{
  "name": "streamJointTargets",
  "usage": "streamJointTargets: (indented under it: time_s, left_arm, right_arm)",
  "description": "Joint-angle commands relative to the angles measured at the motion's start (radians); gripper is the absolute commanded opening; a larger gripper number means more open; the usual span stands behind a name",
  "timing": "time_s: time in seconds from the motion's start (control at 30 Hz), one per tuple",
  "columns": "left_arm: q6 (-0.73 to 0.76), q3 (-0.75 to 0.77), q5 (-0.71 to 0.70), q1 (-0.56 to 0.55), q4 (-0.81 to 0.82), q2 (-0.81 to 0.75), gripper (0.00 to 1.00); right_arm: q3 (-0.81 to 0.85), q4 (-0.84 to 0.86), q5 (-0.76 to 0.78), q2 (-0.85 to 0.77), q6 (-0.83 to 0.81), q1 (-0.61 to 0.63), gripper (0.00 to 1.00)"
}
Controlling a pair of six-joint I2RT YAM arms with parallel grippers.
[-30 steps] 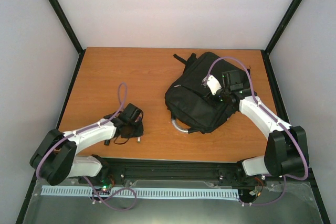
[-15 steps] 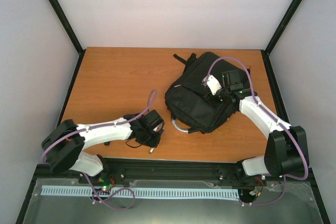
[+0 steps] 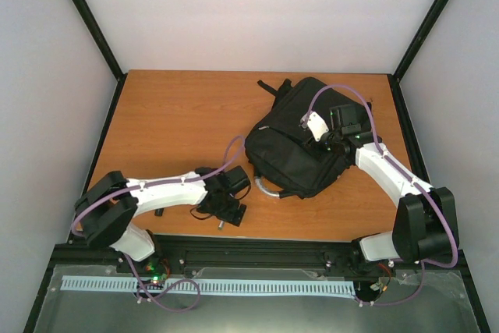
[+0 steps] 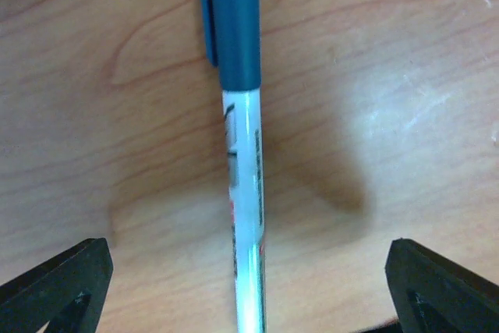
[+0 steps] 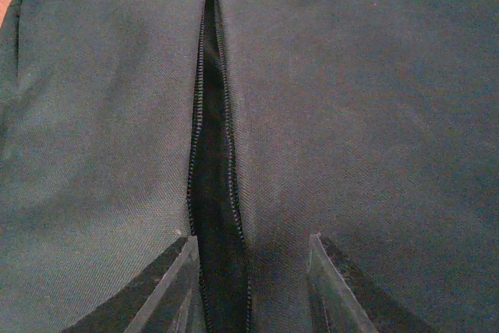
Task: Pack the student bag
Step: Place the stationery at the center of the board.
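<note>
The student bag (image 3: 296,142), a large black backpack, lies at the table's right with its pale grey loop handle (image 3: 265,187) towards the front. My right gripper (image 3: 323,142) rests on top of it. In the right wrist view the right gripper (image 5: 249,286) is part open over the student bag's fabric (image 5: 374,115), with an open zip slit (image 5: 210,177) between its fingers. A pen (image 4: 242,115) with a blue cap and white barrel lies on the wood between the wide-apart fingers (image 4: 54,286) of my open left gripper (image 4: 249,278); neither finger touches it. That left gripper (image 3: 228,214) sits just left of the loop handle.
The wooden table (image 3: 179,115) is bordered by black frame posts and grey walls. The bag's black straps (image 3: 269,87) trail towards the back. The table's front edge runs just below the left gripper.
My left arm swung right toward the bag with its jaws shut, then opened them wide, leaving the pen free. The right arm and the bag stayed still.
</note>
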Motion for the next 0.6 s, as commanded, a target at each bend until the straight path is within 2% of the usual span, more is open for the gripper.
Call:
streamJointTargets:
  time_s: [0.0, 0.1, 0.17, 0.33, 0.47, 0.57]
  left_arm:
    - [-0.033, 0.052, -0.043, -0.019, -0.104, -0.112, 1.0]
    - [-0.058, 0.12, -0.095, -0.019, -0.232, -0.145, 1.0]
    - [-0.043, 0.142, -0.072, -0.018, -0.26, -0.143, 1.0]
    - [0.022, 0.12, -0.078, -0.019, -0.211, -0.165, 1.0]
    - [0.082, 0.102, -0.103, -0.019, -0.147, -0.282, 1.0]
    - [0.056, 0.136, -0.257, -0.019, -0.178, -0.325, 1.0]
  right_arm:
    - [0.009, -0.006, -0.018, -0.002, -0.002, -0.004, 0.38]
    - [0.011, -0.007, -0.023, 0.001, -0.001, -0.003, 0.39]
    - [0.012, -0.007, -0.025, 0.002, -0.001, -0.003, 0.38]
    - [0.012, -0.009, -0.024, -0.001, -0.001, -0.004, 0.39]
    - [0.01, -0.008, -0.023, -0.009, 0.0, -0.004, 0.39]
    - [0.01, -0.007, -0.024, -0.006, -0.001, -0.003, 0.39]
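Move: The pen already lies free on the table between the left hand's wide-open fingers, its middle about 2 cm ahead of that hand and 2 cm below, cap end pointing outward. The backpack's handle is some 7 cm ahead and 11 cm to the right, the backpack's middle about 23 cm ahead and 24 cm right; the pink marker is roughly 21 cm left and 4 cm ahead. From the right hand the pen lies about 26 cm left, 18 cm back and 13 cm down. The pen is left behind on the table as the left hand lifts away from it, rising about 8 cm with a short pause near 6 cm and only a slight drift outward. The fingers stay wide open either side of the pen, and the wrist tips some 10 degrees so that the fingertips swing forward. ##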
